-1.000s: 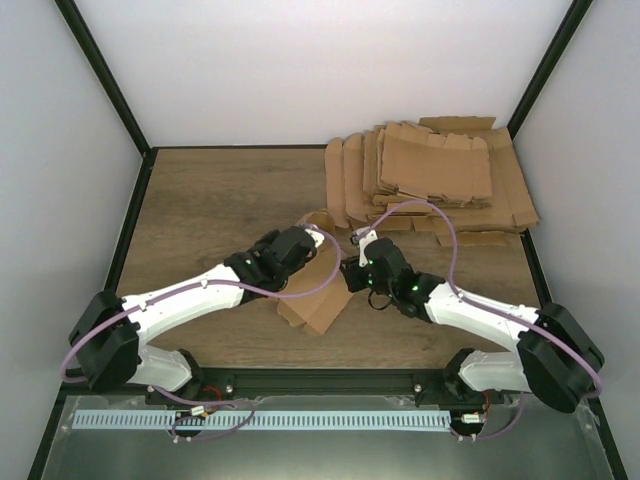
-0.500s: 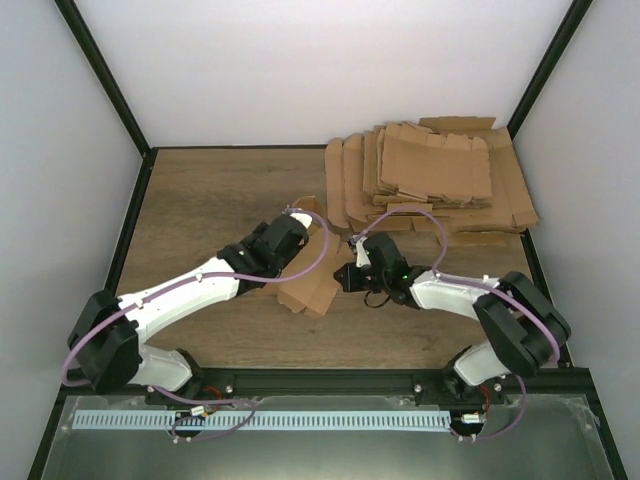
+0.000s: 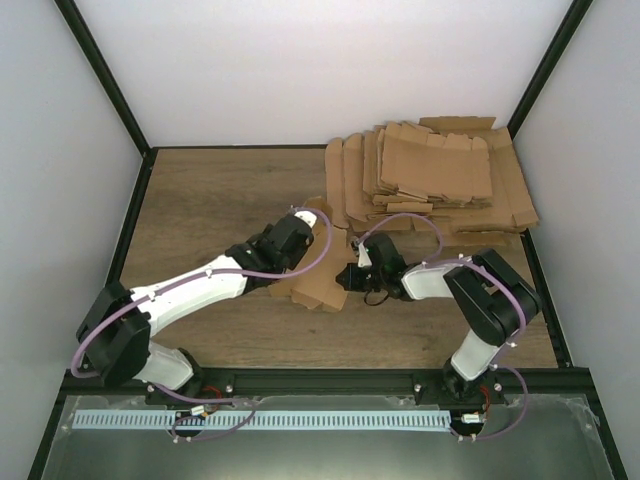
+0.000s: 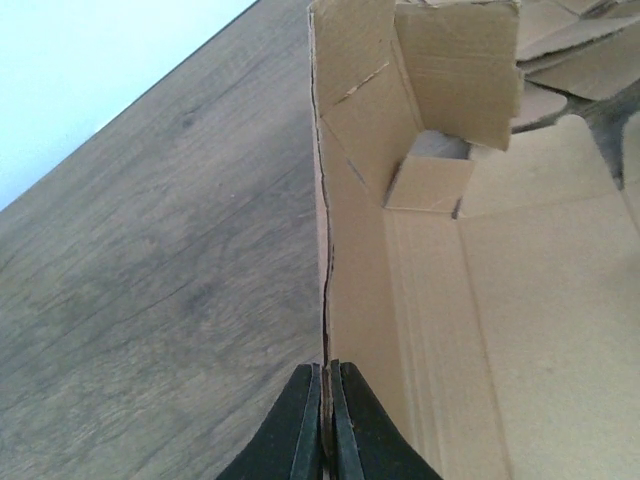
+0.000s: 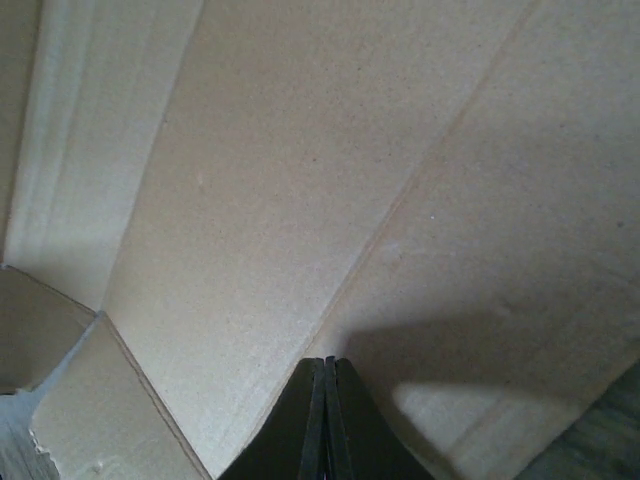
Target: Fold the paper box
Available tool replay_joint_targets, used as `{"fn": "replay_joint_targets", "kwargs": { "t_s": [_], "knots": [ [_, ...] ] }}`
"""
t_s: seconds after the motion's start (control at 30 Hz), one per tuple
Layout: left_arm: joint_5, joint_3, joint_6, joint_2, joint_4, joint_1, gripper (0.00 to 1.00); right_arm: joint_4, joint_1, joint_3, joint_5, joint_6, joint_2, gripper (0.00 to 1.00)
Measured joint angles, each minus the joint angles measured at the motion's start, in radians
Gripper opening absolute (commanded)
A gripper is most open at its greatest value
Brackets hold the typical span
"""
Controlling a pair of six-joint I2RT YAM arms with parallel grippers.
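Observation:
The paper box is a partly folded brown sheet lying between the two arms, one side wall raised and end flaps standing at its far end. My left gripper is shut on the top edge of that raised wall. My right gripper is shut with nothing between its fingers. Its tips rest against the box's inner panel beside a crease.
A pile of flat cardboard blanks lies at the back right, just beyond the box. Bare wooden table stretches to the left and rear. Black frame posts stand along the sides.
The right gripper has closed and moved down against the box panel. The box and the left gripper have shifted slightly toward the back.

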Motion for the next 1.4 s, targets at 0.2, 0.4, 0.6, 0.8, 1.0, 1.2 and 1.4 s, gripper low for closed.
{"fn": "replay_joint_targets", "kwargs": {
  "t_s": [0.2, 0.4, 0.6, 0.8, 1.0, 1.2, 1.4],
  "knots": [
    [0.037, 0.0, -0.002, 0.051, 0.001, 0.0, 0.04, 0.011, -0.01, 0.039, -0.004, -0.006, 0.042, 0.01],
    [0.1, 0.002, -0.015, 0.077, 0.005, 0.0, 0.04, 0.012, -0.01, 0.045, -0.001, -0.015, 0.047, 0.01],
    [0.155, 0.006, -0.019, 0.079, 0.012, 0.0, 0.05, 0.012, -0.01, 0.045, 0.006, -0.023, 0.047, 0.01],
    [0.194, 0.017, -0.024, 0.103, 0.011, 0.0, 0.33, 0.011, -0.01, 0.043, 0.024, -0.038, 0.043, 0.01],
    [0.239, 0.017, -0.032, 0.102, 0.003, -0.001, 0.56, 0.011, -0.01, 0.04, 0.058, -0.052, 0.036, 0.01],
    [0.348, 0.017, -0.063, 0.075, -0.003, 0.021, 0.97, 0.011, -0.01, 0.037, 0.08, -0.064, 0.03, 0.01],
    [0.553, 0.041, -0.164, 0.029, -0.01, 0.191, 1.0, 0.007, -0.01, 0.037, 0.099, -0.075, 0.026, 0.01]
  ]
}}
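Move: The left hand grips the top edge of the box's raised side wall. The base panel's middle lies about 7 cm right, 6 cm back and 13 cm below it. The folded end flap stands some 8 cm ahead and 5 cm right, slightly lower. From the right hand, its shut fingertips on the panel, that middle is about 4 cm left and 3 cm ahead; the raised wall's middle is roughly 10 cm left, 6 cm ahead and 5 cm higher. Down and to the right, about 4.5 cm each way, the left hand carries the pinched wall edge inward over the base panel, tipping downward; its fingers then spread wide and let go as it swings back up, forward and left a few centimetres. The right hand keeps its closed fingertips on the panel, edging some 2.5 cm forward at the same height. ##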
